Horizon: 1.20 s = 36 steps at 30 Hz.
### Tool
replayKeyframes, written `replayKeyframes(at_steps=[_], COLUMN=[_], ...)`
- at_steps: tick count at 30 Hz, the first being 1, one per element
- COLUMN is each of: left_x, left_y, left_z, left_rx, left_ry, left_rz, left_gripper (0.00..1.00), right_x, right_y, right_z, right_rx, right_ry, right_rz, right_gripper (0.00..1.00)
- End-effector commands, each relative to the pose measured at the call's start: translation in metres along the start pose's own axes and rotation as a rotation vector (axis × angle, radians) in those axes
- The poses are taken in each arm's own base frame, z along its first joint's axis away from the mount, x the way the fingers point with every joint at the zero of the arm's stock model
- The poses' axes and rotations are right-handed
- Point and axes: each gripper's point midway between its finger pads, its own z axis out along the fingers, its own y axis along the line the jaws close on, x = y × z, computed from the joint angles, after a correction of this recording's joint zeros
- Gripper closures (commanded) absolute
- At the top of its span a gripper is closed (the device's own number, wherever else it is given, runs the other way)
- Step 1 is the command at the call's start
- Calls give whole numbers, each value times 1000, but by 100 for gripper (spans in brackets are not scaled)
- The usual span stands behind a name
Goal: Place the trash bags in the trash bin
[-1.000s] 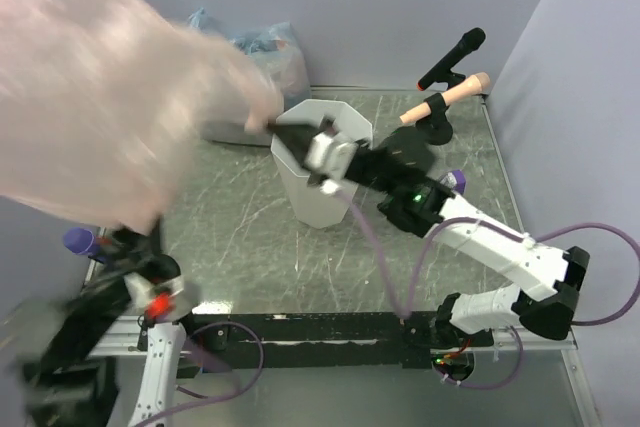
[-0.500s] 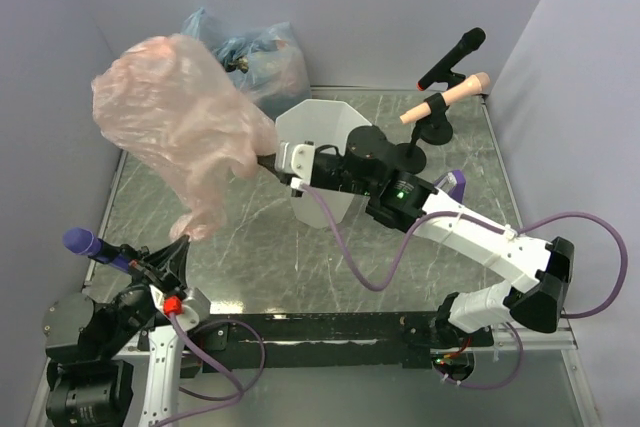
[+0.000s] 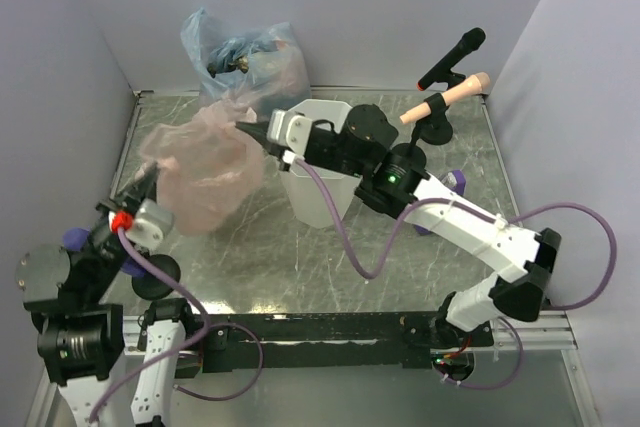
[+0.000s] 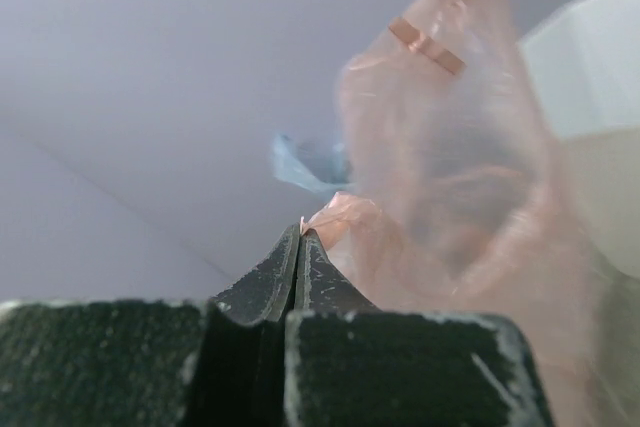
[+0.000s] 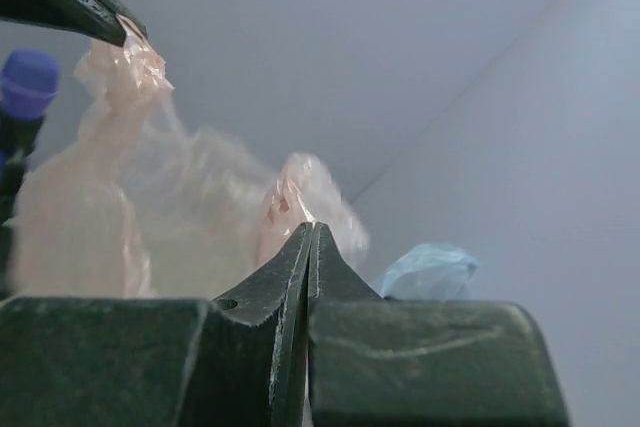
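A pink see-through trash bag (image 3: 205, 167) hangs stretched between both grippers, left of the white faceted trash bin (image 3: 322, 197). My left gripper (image 3: 146, 179) is shut on the bag's near-left edge; the left wrist view shows its tips (image 4: 300, 232) pinching pink film (image 4: 450, 167), with the bin (image 4: 590, 67) behind. My right gripper (image 3: 245, 128) is shut on the bag's far-right edge beside the bin's rim; its tips (image 5: 312, 225) pinch the film (image 5: 150, 217). The right arm crosses over the bin's mouth and hides its inside. A stuffed bluish bag (image 3: 240, 55) sits at the back wall.
A black microphone (image 3: 455, 52) and a peach one (image 3: 450, 95) stand on a holder at the back right. A purple microphone (image 3: 74, 239) lies by the left arm and a purple object (image 3: 456, 181) behind the right arm. Walls close three sides.
The pink bag has come down from high in front of the camera to just left of the bin. The left arm has risen and reached forward; the right gripper has swung left and lower.
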Motion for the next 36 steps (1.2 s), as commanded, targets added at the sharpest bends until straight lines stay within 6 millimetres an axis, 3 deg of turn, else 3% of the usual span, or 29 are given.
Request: replayKeyframes(at_steps=[1, 4, 8, 14, 21, 25, 30, 36], left_x=[-28, -32, -52, -97, -150, -166, -164, -160], left_y=[61, 78, 103, 138, 181, 188, 190, 167], left_z=[18, 33, 46, 67, 76, 87, 109, 138], left_rx=[-192, -217, -286, -323, -381, -337, -273, -118], left_ry=[-65, -70, -167, -345, -524, -589, -616, -611], left_rz=[49, 6, -51, -120, -211, -267, -344, -368], left_gripper=[99, 100, 99, 99, 99, 99, 99, 100], right_x=[-5, 11, 0, -59, -130, -159, -170, -177], right_y=[-47, -74, -103, -130, -169, -187, -204, -217], right_z=[25, 36, 42, 43, 19, -4, -32, -70], right_rx=[151, 262, 342, 353, 466, 560, 671, 733], right_ry=[-49, -18, -39, -183, -351, -398, -368, -312], right_rz=[-27, 88, 149, 111, -12, -107, -224, -298], right_gripper=[100, 100, 100, 100, 100, 100, 100, 100])
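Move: The trash bin, whose liner is to be the pink bag held in both hands, stands about 20 cm ahead of the left hand and 25 cm to its right, its middle some 28 cm below. From the right hand the trash bin is about 14 cm ahead, 12 cm to the right and 31 cm below. The filled blue bag lies some 40 cm ahead of the right hand, 6 cm to its left and 30 cm below. The pink bag, its rim still pinched in both shut grippers, is swung forward and then swept high. The left hand rises about 25 cm, going forward at first, and its fingers tip up. The right hand first reaches some 9 cm forward, then climbs about 20 cm while drawing partly back and pulling right, away from the left hand, its fingers also tilting up some 30 degrees. ##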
